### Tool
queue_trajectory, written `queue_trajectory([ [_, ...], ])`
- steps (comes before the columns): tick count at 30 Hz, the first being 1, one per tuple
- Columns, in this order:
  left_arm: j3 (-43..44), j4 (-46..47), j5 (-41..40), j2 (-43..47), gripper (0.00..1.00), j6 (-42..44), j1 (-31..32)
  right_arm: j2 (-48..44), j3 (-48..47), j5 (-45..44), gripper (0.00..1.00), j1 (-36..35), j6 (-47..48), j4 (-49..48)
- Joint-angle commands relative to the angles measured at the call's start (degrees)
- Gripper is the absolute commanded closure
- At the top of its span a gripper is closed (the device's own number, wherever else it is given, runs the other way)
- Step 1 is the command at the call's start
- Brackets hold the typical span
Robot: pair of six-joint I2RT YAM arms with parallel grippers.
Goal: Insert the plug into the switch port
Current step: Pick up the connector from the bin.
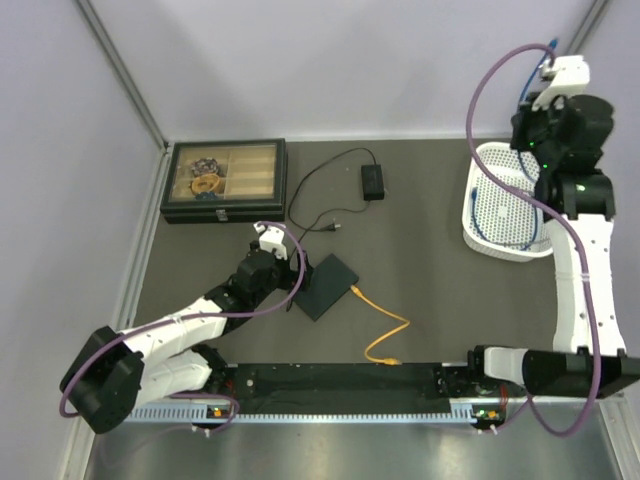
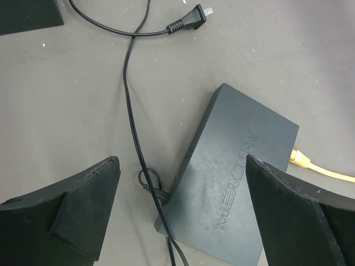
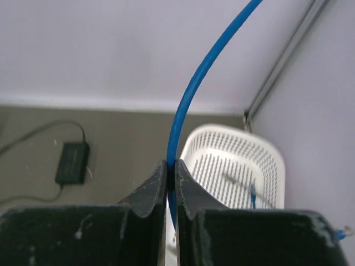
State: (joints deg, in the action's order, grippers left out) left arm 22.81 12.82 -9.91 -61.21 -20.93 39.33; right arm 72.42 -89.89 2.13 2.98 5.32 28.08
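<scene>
The dark grey switch [image 1: 325,285] lies flat mid-table, also seen close up [image 2: 233,183]. An orange cable [image 1: 385,325] is plugged into its right edge, where the orange plug [image 2: 299,158] shows; the switch port sockets themselves are hidden. My left gripper [image 1: 285,270] hovers open over the switch's left edge [image 2: 182,166], nothing between its fingers. My right gripper [image 1: 528,115] is raised high over the basket, shut [image 3: 171,165] on a blue cable [image 3: 183,111]. The cable's free end with a small plug [image 1: 553,42] sticks up past the wrist; its rest hangs into the basket.
A black power brick [image 1: 372,181] lies behind the switch; its thin lead runs past the switch's left edge [image 2: 130,111], its other lead ending in a two-pin mains plug [image 2: 191,19]. Black compartment case [image 1: 223,180] back left. White perforated basket [image 1: 505,205] at right, against the wall.
</scene>
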Motion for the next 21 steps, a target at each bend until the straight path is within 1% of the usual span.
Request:
queue_trajectory([
  [1,-0.83,1.33,0.16,1.53,0.01,-0.34,-0.22,-4.48,-7.92,5.06,1.0,-0.79,-0.75,-6.62],
  [2,-0.84,1.24,0.16,1.71,0.01,-0.43,-0.31,-4.92,-8.46,9.08,1.0,-0.79,-0.93,-8.11],
  [4,-0.84,1.24,0.07,1.62,0.01,-0.43,-0.22,-5.54,-10.47,14.19,1.0,-0.79,-3.03,-10.93],
  [5,-0.84,1.24,0.07,1.79,0.01,-0.43,-0.22,-5.54,-11.18,19.26,1.0,-0.7,-3.99,-11.46],
  [6,-0.84,1.24,0.24,1.8,0.01,-0.43,-0.22,-5.45,-11.62,21.4,1.0,-0.7,-7.31,-11.9],
  [7,-0.84,1.24,0.24,1.97,0.01,-0.43,-0.22,-5.45,-11.98,23.86,1.0,-0.79,-8.47,-12.95],
  [8,-0.84,1.07,0.33,2.06,0.01,-0.43,-0.22,-5.54,-11.89,29.63,1.0,-0.79,-9.53,-13.48],
  [9,-0.84,1.07,0.33,2.15,0.01,-0.43,-0.22,-5.71,-10.67,32.12,1.0,-0.79,-12.59,-14.53],
  [10,-0.92,1.07,0.33,2.5,0.01,-0.52,-0.31,-6.93,-9.44,36.32,1.0,-0.79,-14.62,-17.93],
  [11,-0.92,0.98,0.16,2.59,0.01,-0.43,-0.22,-7.55,-8.12,38.37,1.0,-0.79,-19.08,-20.49],
  [13,-1.01,0.89,-0.11,3.02,0.01,-0.43,-0.22,-8.78,-5.22,43.54,1.0,-1.14,-23.14,-24.1],
  [14,-1.01,0.8,-0.19,3.11,0.01,-0.43,-0.22,-9.14,-4.6,44.79,1.0,-1.75,-25.25,-24.12],
  [15,-1.01,0.72,-0.2,3.2,0.01,-0.34,-0.22,-9.49,-3.29,45.93,1.0,-2.62,-25.45,-23.6],
  [16,-1.01,0.72,-0.2,3.38,0.01,-0.34,-0.22,-10.54,-2.41,46.47,1.0,-5.59,-25.36,-21.33],
  [18,-1.1,0.63,-0.2,3.73,0.01,-0.43,-0.31,-11.95,1.27,46.39,1.0,-8.16,-24.05,-19.38],
  [19,-1.19,0.63,-0.2,3.99,0.01,-0.43,-0.22,-12.74,2.95,45.17,1.0,-10.95,-24.04,-18.85],
  [21,-1.19,0.37,-0.2,4.26,0.01,-0.43,-0.22,-15.11,6.89,45.15,1.0,-12.99,-23.61,-16.75],
])
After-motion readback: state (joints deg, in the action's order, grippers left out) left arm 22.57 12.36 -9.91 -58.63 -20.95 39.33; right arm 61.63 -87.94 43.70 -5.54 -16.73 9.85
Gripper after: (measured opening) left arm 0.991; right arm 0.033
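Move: The blue cable is already pinched in the right hand, high over the near part of the bin. The switch it is being carried towards lies about 33 cm to the left, 16 cm back and 40 cm below; the bin's middle is some 37 cm below, 5 cm ahead and 6 cm right, and the black adapter 25 cm left, 8 cm ahead, on the table. From the left hand, the switch is roughly 5 cm right, 2 cm back and 9 cm below. The blue cable, still pinched in the shut right fingers, is swung away from the bin towards the switch: the hand climbs about 16 cm while drawing back and starting left, then sweeps left and sinks some 5 cm, still drawing back. The wrist tips up and then partly down again, turning about 50 degrees counter-clockwise. ##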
